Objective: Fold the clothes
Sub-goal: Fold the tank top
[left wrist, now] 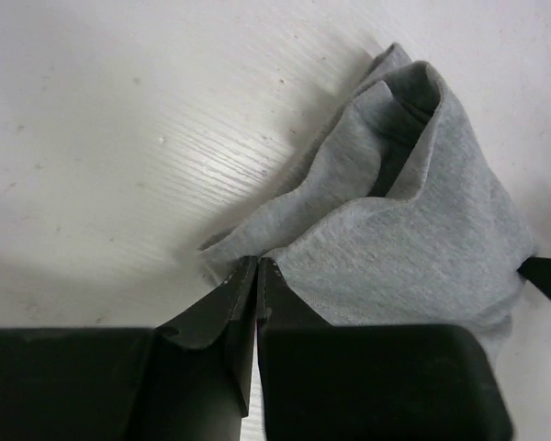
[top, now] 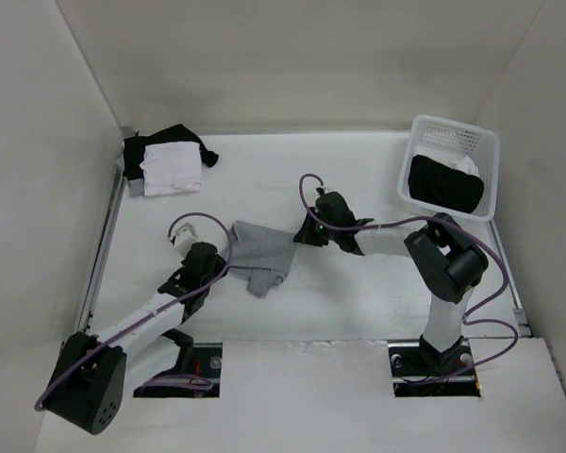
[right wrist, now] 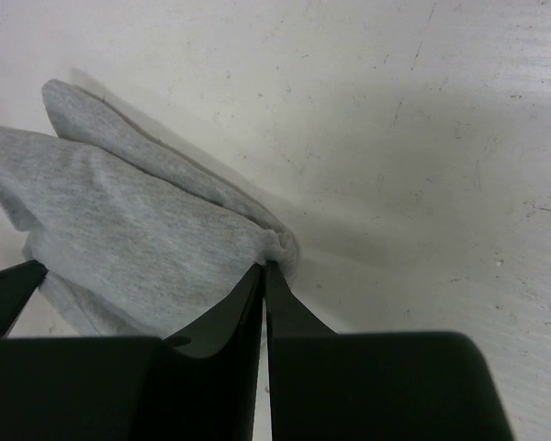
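A partly folded medium-grey T-shirt (top: pixel 262 253) lies in the middle of the table between both arms. My left gripper (top: pixel 224 257) is shut on the grey T-shirt's (left wrist: pixel 413 239) left edge, its jaws pinched together on the fabric (left wrist: pixel 257 260). At the shirt's right end my right gripper (top: pixel 304 231) is shut on a gathered corner of the grey T-shirt (right wrist: pixel 129 230), the cloth puckering at the fingertips (right wrist: pixel 264 265). Black and white clothes (top: pixel 170 162) sit stacked at the back left. A black garment (top: pixel 443 184) and a white one lie in the basket.
A white lattice basket (top: pixel 453 142) stands at the back right, close to the right wall. A metal rail (top: pixel 104 236) runs along the table's left edge. White walls enclose the table on the left, back and right.
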Controlling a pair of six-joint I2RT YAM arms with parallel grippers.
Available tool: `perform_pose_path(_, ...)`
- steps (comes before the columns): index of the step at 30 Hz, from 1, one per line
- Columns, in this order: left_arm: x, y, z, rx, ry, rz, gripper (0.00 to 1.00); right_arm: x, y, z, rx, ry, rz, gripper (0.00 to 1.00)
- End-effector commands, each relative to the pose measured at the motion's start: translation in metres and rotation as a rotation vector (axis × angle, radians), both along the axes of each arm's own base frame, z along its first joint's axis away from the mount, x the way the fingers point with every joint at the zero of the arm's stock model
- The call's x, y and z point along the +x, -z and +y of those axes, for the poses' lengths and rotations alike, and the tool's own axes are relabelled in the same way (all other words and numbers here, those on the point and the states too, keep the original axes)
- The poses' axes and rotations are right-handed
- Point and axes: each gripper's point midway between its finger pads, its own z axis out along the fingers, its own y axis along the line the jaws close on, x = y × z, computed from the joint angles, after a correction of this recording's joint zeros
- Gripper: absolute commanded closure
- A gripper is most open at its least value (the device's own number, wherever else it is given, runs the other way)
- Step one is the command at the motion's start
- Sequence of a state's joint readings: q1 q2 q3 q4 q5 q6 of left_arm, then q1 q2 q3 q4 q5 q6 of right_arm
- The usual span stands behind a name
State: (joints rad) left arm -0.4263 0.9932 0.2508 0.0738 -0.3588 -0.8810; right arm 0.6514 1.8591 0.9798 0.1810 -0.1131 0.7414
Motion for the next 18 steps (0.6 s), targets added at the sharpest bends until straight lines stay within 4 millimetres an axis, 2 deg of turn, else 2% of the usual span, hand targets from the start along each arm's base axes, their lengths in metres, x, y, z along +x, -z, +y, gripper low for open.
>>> perform_pose_path(1, -0.005, -0.005, 0.006, -0.071, -0.044, -0.014, 1.00, 0.008, -0.015, -0.003, 0.029, 0.017, -0.048, 0.93)
perform_pose_path(4, -0.010, -0.005, 0.005, -0.091, -0.043, -0.001, 1.00, 0.008, -0.014, -0.004, 0.025, 0.018, -0.043, 0.94)
perform_pose_path(7, -0.018, 0.008, 0.001, -0.123, -0.053, 0.065, 0.98, 0.007, -0.011, -0.005, 0.019, 0.021, -0.036, 0.94)
perform_pose_path(10, -0.021, 0.021, 0.002, -0.121, -0.076, 0.117, 0.89, 0.005, -0.009, -0.005, 0.015, 0.019, -0.030, 0.93)
perform_pose_path(12, -0.017, 0.019, 0.003, -0.119, -0.080, 0.117, 0.78, 0.006, -0.011, -0.003, 0.015, 0.013, -0.036, 0.84)
perform_pose_path(15, -0.010, -0.005, 0.000, -0.138, -0.070, 0.038, 0.72, 0.006, -0.026, -0.004, 0.024, 0.014, -0.063, 0.64)
perform_pose_path(18, -0.005, -0.043, 0.001, -0.154, -0.077, -0.069, 0.71, 0.006, -0.046, -0.011, 0.022, 0.035, -0.109, 0.55)
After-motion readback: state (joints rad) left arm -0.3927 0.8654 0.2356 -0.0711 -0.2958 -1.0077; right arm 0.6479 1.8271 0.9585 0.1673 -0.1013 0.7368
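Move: The half-folded grey tank top lies between the hands, its left corner in the left fingers and its right edge between the right ones. Its middle is about 8 cm right, 3 cm ahead of and 2 cm below the left hand, and from the right hand some 8 cm left, 4 cm back and 2 cm below. The folded white cloth lies roughly 23 cm ahead and 13 cm left of the left hand, with the black cloth 4 cm beyond it. Both hands let go of the tank top. The left keeps its pinch on the corner through a small lift, then its fingers part while it dips and draws back towards the robot, ending about 2 cm back at nearly its old height, the wrist rolled by some 5 degrees. The right hand stays in place at the right edge and opens wider, to nearly half. ##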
